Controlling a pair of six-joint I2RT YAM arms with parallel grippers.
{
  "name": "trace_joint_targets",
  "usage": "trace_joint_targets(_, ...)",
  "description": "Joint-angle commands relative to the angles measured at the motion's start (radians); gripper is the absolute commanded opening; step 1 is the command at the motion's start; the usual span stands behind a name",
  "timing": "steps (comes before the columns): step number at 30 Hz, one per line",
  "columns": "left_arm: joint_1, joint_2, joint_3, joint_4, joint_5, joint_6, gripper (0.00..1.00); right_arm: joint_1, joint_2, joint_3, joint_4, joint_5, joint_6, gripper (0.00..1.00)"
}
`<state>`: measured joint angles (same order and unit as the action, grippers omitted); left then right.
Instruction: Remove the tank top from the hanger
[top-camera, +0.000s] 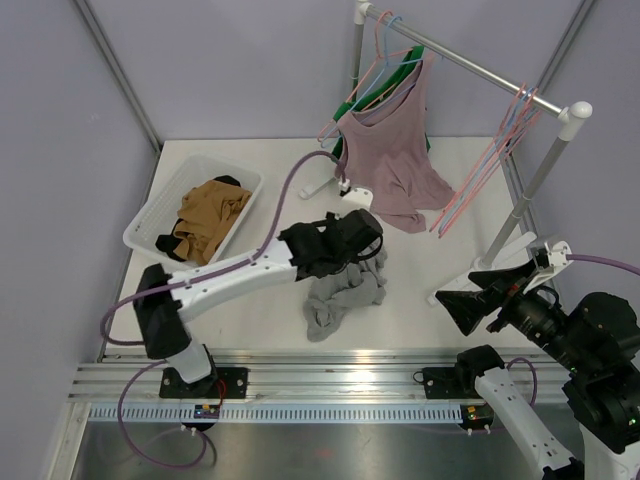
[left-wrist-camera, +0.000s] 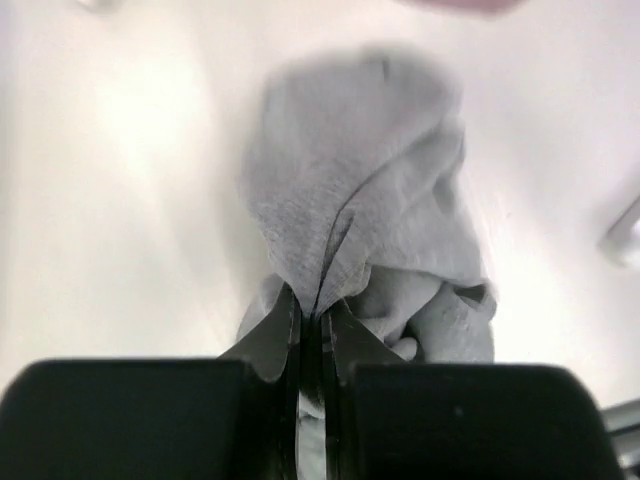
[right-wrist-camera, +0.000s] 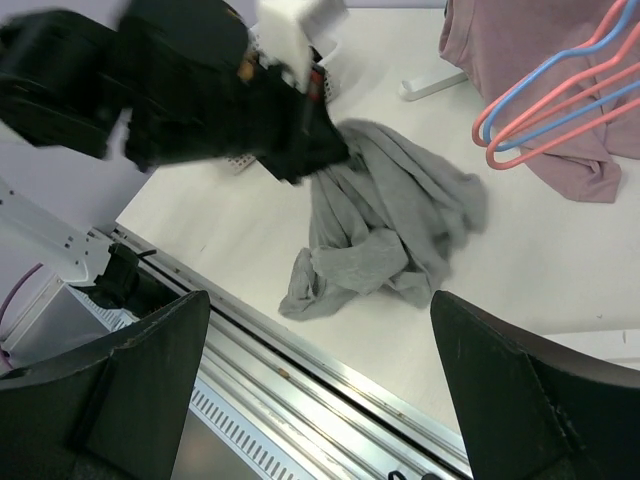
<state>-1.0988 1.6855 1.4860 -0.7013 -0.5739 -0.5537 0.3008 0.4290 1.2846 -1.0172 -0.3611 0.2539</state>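
A mauve tank top (top-camera: 395, 160) hangs on a hanger (top-camera: 383, 48) at the left end of the rack's rail (top-camera: 470, 65). Its lower part shows in the right wrist view as the tank top (right-wrist-camera: 520, 60). Below it a crumpled grey garment (top-camera: 345, 290) lies on the table. My left gripper (top-camera: 372, 245) is shut on a fold at the top of the grey garment (left-wrist-camera: 350, 190), and the cloth is pinched between the left gripper's (left-wrist-camera: 312, 320) jaws. My right gripper (top-camera: 475, 295) stands open at the right, apart from everything. Nothing is between the right gripper's (right-wrist-camera: 320, 300) fingers.
A white basket (top-camera: 150, 225) with a brown garment (top-camera: 205, 215) sits at the back left. Empty pink and blue hangers (top-camera: 495, 160) hang at the right end of the rail. The rack's white feet (top-camera: 510, 250) stand on the table. A metal rail (top-camera: 330, 365) runs along the near edge.
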Motion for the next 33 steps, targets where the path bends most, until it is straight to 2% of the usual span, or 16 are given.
trace_joint_targets(1, -0.003, -0.14, 0.1, -0.124, -0.158, 0.018, 0.0, -0.003, 0.001, 0.024, 0.008, -0.013, -0.027, 1.0)
trace_joint_targets(6, 0.002, -0.198, 0.255, -0.292, -0.245, 0.06, 0.0, -0.003, 0.011, 0.03, 0.023, -0.019, -0.027, 0.99)
trace_joint_targets(9, 0.027, -0.207, 0.407, -0.397, -0.265, 0.08, 0.0, -0.002, 0.02, 0.035, 0.034, -0.025, -0.022, 0.99)
trace_joint_targets(12, 0.059, -0.217, 0.561, -0.472, -0.297, 0.115, 0.0, -0.003, 0.027, 0.041, 0.04, -0.032, -0.022, 1.0)
trace_joint_targets(15, 0.137, -0.234, 0.675, -0.514, -0.29, 0.165, 0.0, -0.003, 0.033, 0.05, 0.045, -0.036, -0.022, 0.99)
trace_joint_targets(18, 0.261, -0.256, 0.74, -0.503, -0.239, 0.233, 0.0, -0.003, 0.04, 0.056, 0.054, -0.036, -0.022, 0.99)
trace_joint_targets(19, 0.348, -0.267, 0.75, -0.489, -0.19, 0.273, 0.0, -0.003, 0.045, 0.058, 0.054, -0.039, -0.022, 1.0)
trace_joint_targets(21, 0.43, -0.277, 0.761, -0.428, -0.175, 0.311, 0.0, -0.003, 0.053, 0.059, 0.057, -0.044, -0.022, 1.0)
trace_joint_targets(22, 0.504, -0.277, 0.77, -0.406, -0.147, 0.331, 0.0, -0.002, 0.054, 0.059, 0.061, -0.044, -0.022, 0.99)
trace_joint_targets(25, 0.652, -0.227, 0.867, -0.374, -0.087, 0.385, 0.0, -0.003, 0.065, 0.062, 0.068, -0.053, -0.027, 0.99)
trace_joint_targets(27, 0.739, -0.207, 0.899, -0.36, -0.038, 0.368, 0.0, -0.003, 0.077, 0.064, 0.065, -0.05, -0.034, 0.99)
trace_joint_targets(28, 0.84, -0.201, 0.911, -0.356, 0.033, 0.326, 0.0, -0.003, 0.079, 0.064, 0.066, -0.049, -0.036, 1.0)
trace_joint_targets(30, 0.965, -0.182, 0.913, -0.323, 0.112, 0.284, 0.0, -0.003, 0.089, 0.061, 0.066, -0.047, -0.039, 0.99)
trace_joint_targets(31, 0.993, -0.173, 0.918, -0.308, 0.167, 0.259, 0.0, -0.002, 0.093, 0.058, 0.066, -0.05, -0.041, 1.0)
trace_joint_targets(33, 1.027, -0.132, 0.942, -0.28, 0.171, 0.258, 0.0, -0.003, 0.099, 0.052, 0.062, -0.053, -0.045, 0.99)
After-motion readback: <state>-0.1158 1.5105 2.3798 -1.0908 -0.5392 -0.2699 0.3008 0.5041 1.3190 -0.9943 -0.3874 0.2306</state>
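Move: Clenched in the left hand's shut fingers, the gathered grey tank top still trails down towards the table about 17 cm below. The white basket it is bound for lies some 42 cm to this hand's left, 16 cm ahead and 14 cm lower. Inside, the brown tank top is roughly 38 cm left and 15 cm ahead; the pink one hangs about 18 cm ahead and 6 cm right. From the right hand the basket is some 58 cm left and 33 cm ahead, 33 cm lower. Hoisting the grey tank top clear of the table, the left hand rises steeply first, then sweeps left towards the basket's side of the table while still climbing, easing forward late: about 33 cm up and 38 cm left in all. The wrist swings counter-clockwise some 45 degrees and tips up about 30, the fingers keeping their pinch on the cloth. ##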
